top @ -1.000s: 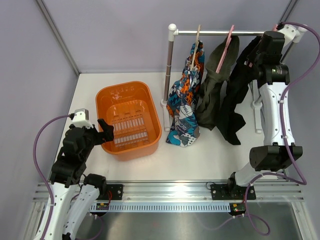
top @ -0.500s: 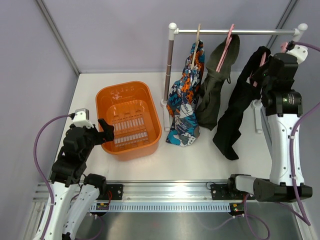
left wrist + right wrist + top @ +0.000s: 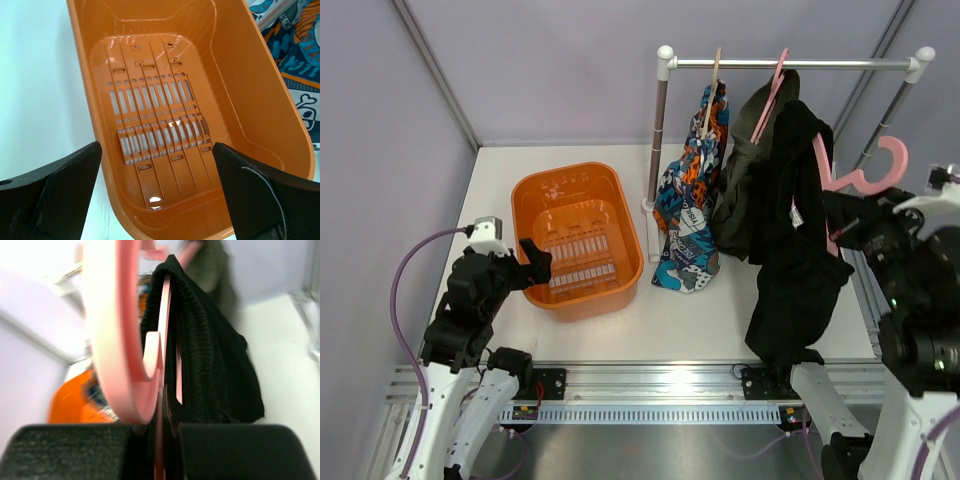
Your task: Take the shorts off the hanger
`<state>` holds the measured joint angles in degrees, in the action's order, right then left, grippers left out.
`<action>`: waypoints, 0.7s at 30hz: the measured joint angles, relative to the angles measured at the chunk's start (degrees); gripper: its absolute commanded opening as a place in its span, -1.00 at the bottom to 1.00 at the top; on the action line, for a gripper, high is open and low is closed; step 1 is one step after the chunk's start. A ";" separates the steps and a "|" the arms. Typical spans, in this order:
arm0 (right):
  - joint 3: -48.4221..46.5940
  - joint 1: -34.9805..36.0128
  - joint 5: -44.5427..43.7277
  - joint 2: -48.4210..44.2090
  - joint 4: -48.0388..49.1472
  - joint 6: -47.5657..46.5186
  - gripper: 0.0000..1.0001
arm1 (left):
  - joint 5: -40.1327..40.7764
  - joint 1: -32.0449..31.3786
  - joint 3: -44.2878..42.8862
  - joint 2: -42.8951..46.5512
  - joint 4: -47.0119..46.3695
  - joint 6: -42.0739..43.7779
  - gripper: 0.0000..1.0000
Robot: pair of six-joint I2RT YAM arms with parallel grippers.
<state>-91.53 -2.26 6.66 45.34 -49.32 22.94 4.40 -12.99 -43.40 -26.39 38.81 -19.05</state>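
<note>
My right gripper (image 3: 840,215) is shut on a pink hanger (image 3: 875,165) that carries the black shorts (image 3: 800,250), and holds them off the rail, in the air at the right. In the right wrist view the pink hanger (image 3: 112,340) and black shorts (image 3: 210,365) sit between my right gripper's (image 3: 160,440) closed jaws. The olive shorts (image 3: 745,190) hang from a second pink hanger (image 3: 772,85) on the rail (image 3: 840,64). The patterned shorts (image 3: 690,210) hang from a wooden hanger (image 3: 713,90). My left gripper (image 3: 532,262) is open and empty at the orange basket's near left rim.
The orange basket (image 3: 530,195) stands left of the rack and holds nothing; it fills the left wrist view (image 3: 240,100) between my open left gripper (image 3: 157,200). The rack's grey posts (image 3: 660,130) stand at the back. Grey walls close the left and back sides.
My right arm has lifted the pink hanger with the black shorts off the rail and swung it nearer. The left arm has not moved.
</note>
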 measured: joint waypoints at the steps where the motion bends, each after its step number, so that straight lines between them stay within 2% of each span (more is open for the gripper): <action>1: -1.46 0.00 2.71 -1.64 -0.70 0.00 -1.00 | -0.55 0.00 0.04 0.04 -0.09 0.17 0.98; 5: -7.50 0.00 13.94 -4.94 -1.55 0.04 -1.00 | -3.41 0.00 0.07 0.17 -1.20 1.01 0.98; 9: -9.68 0.00 25.90 -5.68 -0.83 1.22 -1.00 | -7.08 0.00 0.07 0.39 -2.69 1.64 0.98; 16: -5.14 0.00 44.22 -5.57 6.67 8.13 -1.00 | -11.28 0.00 -1.64 0.28 -2.99 1.90 0.98; 21: -0.98 0.00 50.69 -5.38 11.43 10.88 -1.00 | -11.72 0.00 -9.97 -1.27 -3.56 1.44 0.98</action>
<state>-92.51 -2.26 57.34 39.97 -37.89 33.82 -7.31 -12.99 -53.36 -27.66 35.24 -17.61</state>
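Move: The right hand already grips the pink hanger at one end, with the black shorts' middle some 8 cm ahead, 3 cm left and 12 cm below. The left hand, to which they are being brought, is roughly 45 cm left, level in reach and 24 cm lower. The green shorts hang about 26 cm ahead, 4 cm left and 18 cm down. From the left hand, the black shorts are around 7 cm ahead, 42 cm right and 12 cm up. Right hand carries the hanger some 18 cm back-left, turning 50 degrees counter-clockwise, while the left rises 9 cm. ##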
